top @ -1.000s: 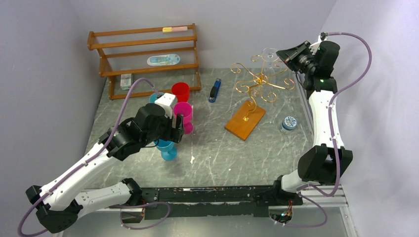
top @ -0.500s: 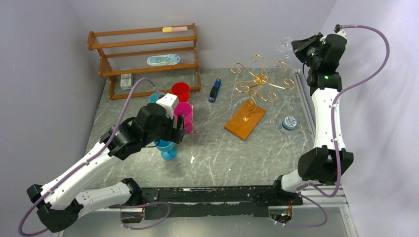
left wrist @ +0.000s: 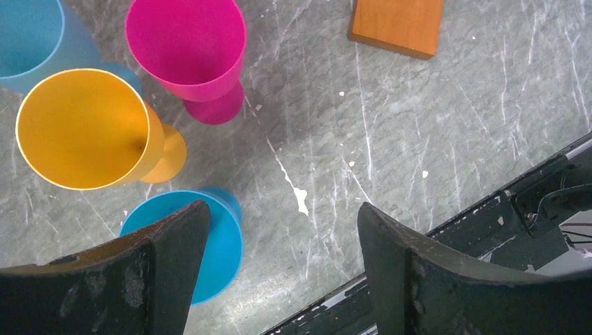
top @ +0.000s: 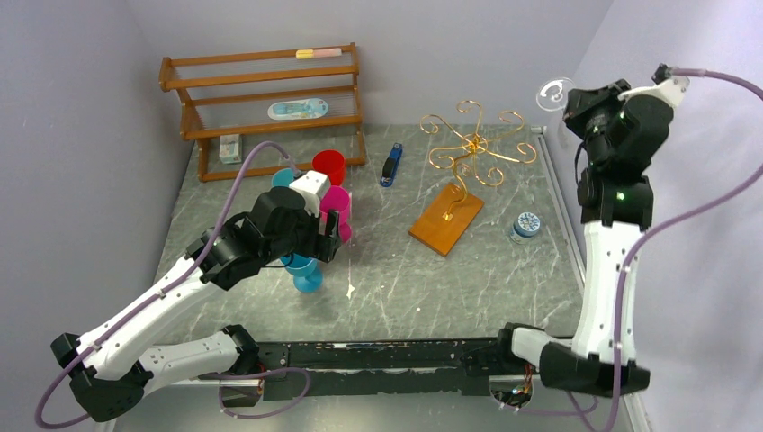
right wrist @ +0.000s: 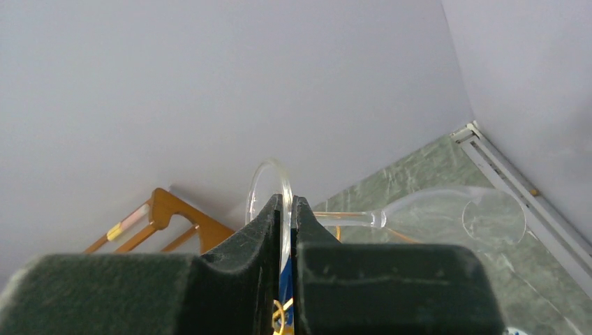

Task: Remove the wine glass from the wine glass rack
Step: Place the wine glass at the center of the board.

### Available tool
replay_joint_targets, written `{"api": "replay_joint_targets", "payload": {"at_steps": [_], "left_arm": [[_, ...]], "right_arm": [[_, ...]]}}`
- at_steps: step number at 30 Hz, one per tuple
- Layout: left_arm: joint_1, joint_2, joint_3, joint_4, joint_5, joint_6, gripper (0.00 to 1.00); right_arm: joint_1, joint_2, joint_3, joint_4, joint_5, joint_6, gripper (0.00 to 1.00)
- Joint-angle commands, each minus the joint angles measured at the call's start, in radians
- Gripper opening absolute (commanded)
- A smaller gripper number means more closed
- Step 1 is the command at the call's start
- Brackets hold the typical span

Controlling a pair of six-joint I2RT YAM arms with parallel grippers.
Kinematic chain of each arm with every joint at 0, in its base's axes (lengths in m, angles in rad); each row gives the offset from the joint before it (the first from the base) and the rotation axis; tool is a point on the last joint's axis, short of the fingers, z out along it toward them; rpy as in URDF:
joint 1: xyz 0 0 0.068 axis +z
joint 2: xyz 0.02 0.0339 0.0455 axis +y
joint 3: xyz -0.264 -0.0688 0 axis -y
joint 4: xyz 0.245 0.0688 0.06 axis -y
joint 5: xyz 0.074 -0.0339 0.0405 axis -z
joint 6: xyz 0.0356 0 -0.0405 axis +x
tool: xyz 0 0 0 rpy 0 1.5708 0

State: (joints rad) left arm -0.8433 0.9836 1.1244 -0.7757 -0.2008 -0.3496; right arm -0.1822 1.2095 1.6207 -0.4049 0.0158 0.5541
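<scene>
The clear wine glass (top: 554,93) hangs high in the air at the back right, off to the right of the gold wire wine glass rack (top: 474,147) and apart from it. The rack stands on its orange-brown base (top: 446,219). My right gripper (top: 576,102) is shut on the glass. In the right wrist view the gripper (right wrist: 287,202) pinches the round foot, and the stem and bowl (right wrist: 454,216) point right. My left gripper (left wrist: 279,230) stands open above a blue cup (left wrist: 213,244), holding nothing.
A brown slatted shelf (top: 261,99) stands at the back left. Magenta (top: 335,211), red (top: 329,166) and blue (top: 306,273) cups cluster under the left arm, with a yellow cup (left wrist: 80,129) among them. A blue tool (top: 390,166) and a small round jar (top: 525,225) lie near the rack.
My right arm has risen and swung right, carrying the wine glass up and away from the rack's arms. The left arm has stayed put.
</scene>
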Motion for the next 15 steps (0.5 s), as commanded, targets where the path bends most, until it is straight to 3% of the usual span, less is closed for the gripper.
{"api": "replay_joint_targets", "payload": {"at_steps": [1,15], "left_arm": [[-0.007,-0.012,0.016,0.035,0.037,0.024,0.82],[-0.007,-0.053,0.011,0.087,0.083,0.017,0.82]], "right_arm": [[-0.005,-0.12,-0.101,-0.039,0.003,0.002,0.0],[0.02,-0.393,-0.227,-0.233,-0.023,0.083,0.0]]}}
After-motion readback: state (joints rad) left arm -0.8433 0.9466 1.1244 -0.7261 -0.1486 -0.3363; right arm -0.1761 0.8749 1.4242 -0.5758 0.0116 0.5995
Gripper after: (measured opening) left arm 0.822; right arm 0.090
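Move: The right hand already pinches the upturned clear wine glass by its foot. The open middle of the table lies roughly 35 cm to its left, 7 cm back and 47 cm below. The emptied gold rack stands about 16 cm left and 2 cm ahead, 28 cm lower. The jar is some 5 cm back, in line sideways, 45 cm down. From the left hand the table's middle is about 10 cm ahead, 10 cm right and 25 cm below. Straight back over the right side of the table, the right hand draws the clear glass about 10 cm away from the rack. It sinks a few centimetres and edges slightly left after the first instant, the wrist almost unturned and the fingers still shut on the foot. The left hand, open and empty, rises roughly 2 cm. ##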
